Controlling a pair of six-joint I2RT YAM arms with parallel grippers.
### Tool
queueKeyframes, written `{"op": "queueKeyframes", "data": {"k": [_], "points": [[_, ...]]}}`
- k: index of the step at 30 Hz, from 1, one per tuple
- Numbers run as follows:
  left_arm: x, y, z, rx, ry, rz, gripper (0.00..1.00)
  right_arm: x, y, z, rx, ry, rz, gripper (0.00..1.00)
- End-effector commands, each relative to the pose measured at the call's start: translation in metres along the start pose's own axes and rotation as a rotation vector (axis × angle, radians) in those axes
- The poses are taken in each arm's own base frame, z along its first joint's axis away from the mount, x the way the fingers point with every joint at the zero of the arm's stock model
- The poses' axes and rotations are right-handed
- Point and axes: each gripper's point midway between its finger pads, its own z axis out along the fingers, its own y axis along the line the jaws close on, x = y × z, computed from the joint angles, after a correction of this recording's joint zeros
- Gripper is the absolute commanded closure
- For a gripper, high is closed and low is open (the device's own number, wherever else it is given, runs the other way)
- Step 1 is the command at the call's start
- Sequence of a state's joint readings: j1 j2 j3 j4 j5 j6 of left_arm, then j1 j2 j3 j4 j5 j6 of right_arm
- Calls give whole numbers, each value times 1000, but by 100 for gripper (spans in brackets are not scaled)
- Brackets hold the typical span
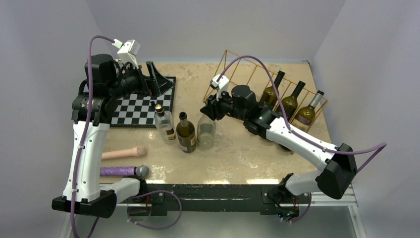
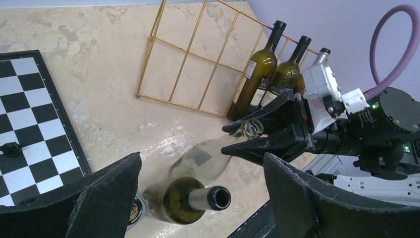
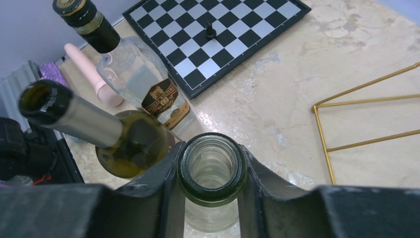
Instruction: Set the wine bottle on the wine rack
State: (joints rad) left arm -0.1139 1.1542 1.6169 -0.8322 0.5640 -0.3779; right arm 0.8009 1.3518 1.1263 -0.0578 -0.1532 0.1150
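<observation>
A clear empty wine bottle [image 1: 206, 131] stands upright mid-table. My right gripper [image 1: 207, 110] is shut on its neck just below the open mouth [image 3: 212, 166], with one finger on each side. I cannot tell whether its base touches the table. The gold wire wine rack [image 1: 237, 69] stands behind it at the back right, with three dark bottles [image 1: 289, 101] in its right slots and its left slots bare [image 2: 188, 64]. My left gripper [image 1: 156, 82] is open and empty above the checkered board.
A dark olive bottle [image 1: 186, 133] and a clear liquor bottle with a gold cap [image 1: 165, 124] stand just left of the held bottle. A checkered board [image 1: 143, 106] with one small piece lies at the back left. A pink handle [image 1: 124, 152] and a purple one [image 1: 119, 171] lie near the left arm.
</observation>
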Motion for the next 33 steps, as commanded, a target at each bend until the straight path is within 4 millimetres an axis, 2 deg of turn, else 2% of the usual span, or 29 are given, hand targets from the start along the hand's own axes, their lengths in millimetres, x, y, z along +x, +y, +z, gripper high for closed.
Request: {"op": "queueKeyframes", "data": {"k": [1,4,9,15,20,23,33], "points": [[-8,-3,-1,6,-24,33,3,-13,4,0,15,-7,26,86],[-8,-3,-1,6,-24,34,3,-18,-1,-6,53,-15,-6,100],[-8,-3,0,8,-24,29,3,-41,-11,-21,124,-62,-62,100],[-8,-4,-1,9,-26,32,3,-77,-14,-42,170,-118,-90,100],[-9,-4,-2,7,-29,36,3,-102,-27,-59,255,-118,-113,100],[-9,-5,-3,7,-32,38,3,-115,-42,-68,314,-116,-104,100],[-8,-10,-6,29,-29,38,3,-129,-109,-90,486,-141,33,100]]}}
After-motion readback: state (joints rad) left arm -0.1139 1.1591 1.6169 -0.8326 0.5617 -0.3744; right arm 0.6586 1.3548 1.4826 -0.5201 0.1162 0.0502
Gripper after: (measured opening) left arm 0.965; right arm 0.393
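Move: The clear bottle is already gripped by its neck in the right hand. The next free slot of the wine rack lies about 19 cm ahead of that hand, 20 cm to its right and 17 cm below; the nearest racked bottle is some 15 cm ahead and 27 cm right. A green bottle stands about 9 cm left and 1 cm back. From the left hand the slot is roughly 14 cm ahead, 35 cm right and 31 cm down. Keeping its pinch on the clear bottle's neck, the right hand carries the bottle away from the green bottle towards the free slot, about 10 cm right in all. It pauses, eases right almost level, then rises some 6 cm and heads forward about 5 cm while still going right. The wrist turns roughly 20 degrees clockwise, its left side dipping about 10. ##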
